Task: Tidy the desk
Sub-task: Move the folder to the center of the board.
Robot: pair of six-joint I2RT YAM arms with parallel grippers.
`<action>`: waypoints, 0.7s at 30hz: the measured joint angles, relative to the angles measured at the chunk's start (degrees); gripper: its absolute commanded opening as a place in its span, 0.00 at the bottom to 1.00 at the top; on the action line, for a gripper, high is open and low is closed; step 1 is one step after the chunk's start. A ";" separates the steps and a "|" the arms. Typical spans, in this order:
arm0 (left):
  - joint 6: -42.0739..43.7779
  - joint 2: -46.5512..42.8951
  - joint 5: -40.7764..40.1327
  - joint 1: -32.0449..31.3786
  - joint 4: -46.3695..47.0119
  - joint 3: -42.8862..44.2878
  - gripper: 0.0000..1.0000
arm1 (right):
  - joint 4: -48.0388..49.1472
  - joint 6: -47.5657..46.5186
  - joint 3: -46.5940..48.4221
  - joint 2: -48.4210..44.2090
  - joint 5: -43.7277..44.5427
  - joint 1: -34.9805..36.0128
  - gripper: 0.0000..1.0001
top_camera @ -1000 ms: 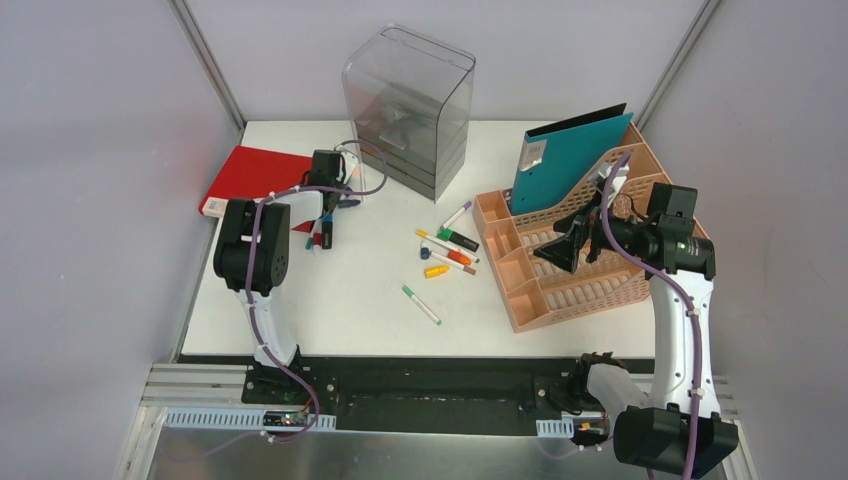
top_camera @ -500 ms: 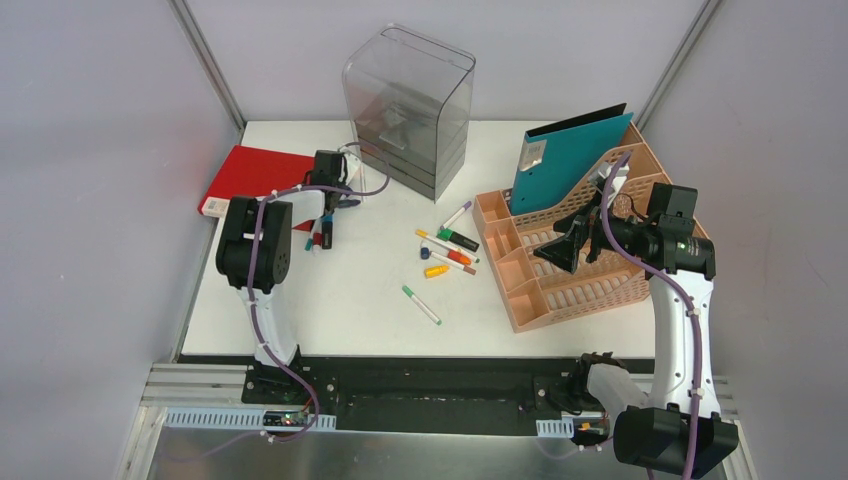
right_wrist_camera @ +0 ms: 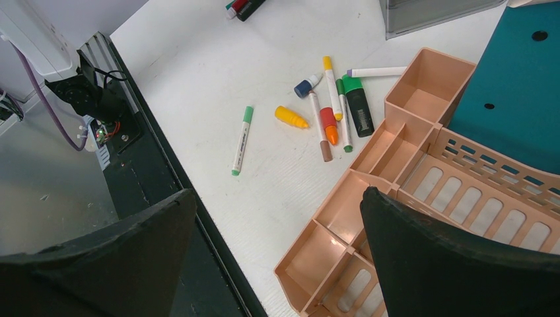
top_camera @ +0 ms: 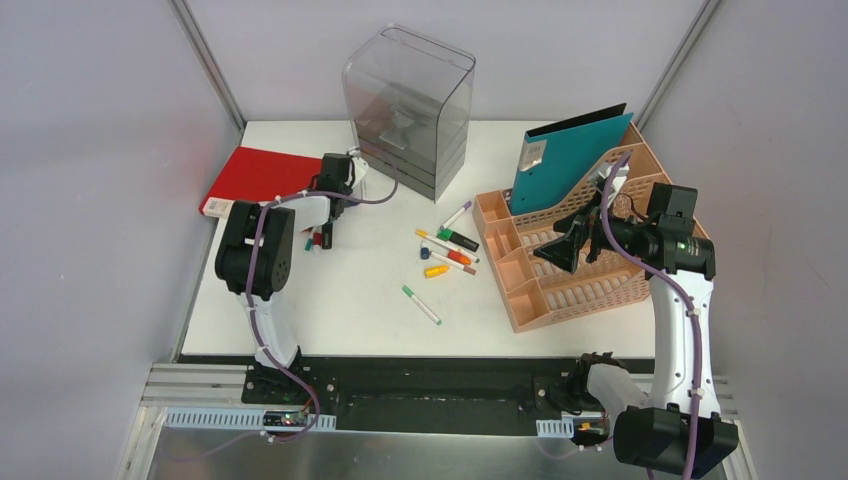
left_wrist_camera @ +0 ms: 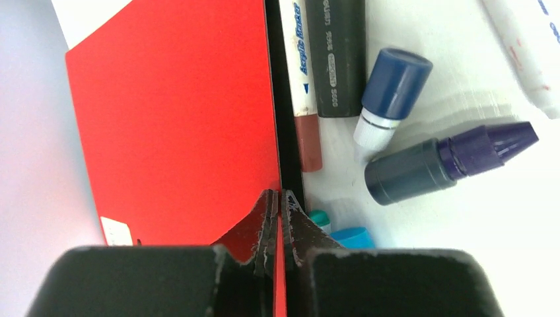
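The white desk (top_camera: 350,300) holds a red folder (top_camera: 255,175) at its back left. My left gripper (top_camera: 333,200) is shut on the right edge of that folder (left_wrist_camera: 172,119), and a thin red sheet is pinched between the jaws of this gripper (left_wrist_camera: 277,195). Loose markers lie right beside it, among them a blue-capped one (left_wrist_camera: 391,92) and a purple-tipped one (left_wrist_camera: 449,158). My right gripper (top_camera: 560,245) hangs open and empty over the front of the peach rack (top_camera: 580,275). In the right wrist view that gripper (right_wrist_camera: 277,193) has nothing between its fingers.
A clear grey drawer box (top_camera: 408,105) stands at the back centre. A teal folder (top_camera: 565,160) leans in the peach rack (right_wrist_camera: 396,185). Several markers (top_camera: 447,250) lie mid-desk and a green-capped pen (top_camera: 421,305) lies nearer the front edge.
The left jaws have closed onto the red folder's edge, and the left wrist has shifted slightly right. The right arm has not moved.
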 measured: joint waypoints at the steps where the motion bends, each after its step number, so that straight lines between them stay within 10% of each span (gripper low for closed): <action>1: 0.52 -0.35 -0.37 -0.35 0.26 -0.50 0.00 | 0.00 0.00 0.00 0.00 0.00 0.00 0.99; 21: -3.13 -10.21 -0.68 -8.66 -5.55 -2.45 0.00 | -0.02 0.00 0.00 0.00 -0.96 0.00 0.99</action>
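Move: The left hand is already shut on the right-hand edge of the red folder; the folder's middle lies about 14 cm to its left and 4 cm ahead. The board's center, where the folder goes, is some 25 cm to this hand's right and 10 cm back. Close by, the purple marker lies 7 cm right and level, the orange-black marker 6 cm right and 7 cm ahead, and the clear drawer box about 27 cm right and 14 cm ahead. From the right hand, the board's center is roughly 33 cm left, 14 cm ahead and 25 cm below. Keeping its pinch on the folder's right-hand edge, the left hand starts slowly, then carries that edge about 6 cm to the right and some 5 cm up, over the loose markers beside it, while drawing back about 3 cm towards the board's center. The climb levels off at the end as the rightward and backward pull goes on, with the wrist turning only slightly clockwise and the fingers staying shut. ##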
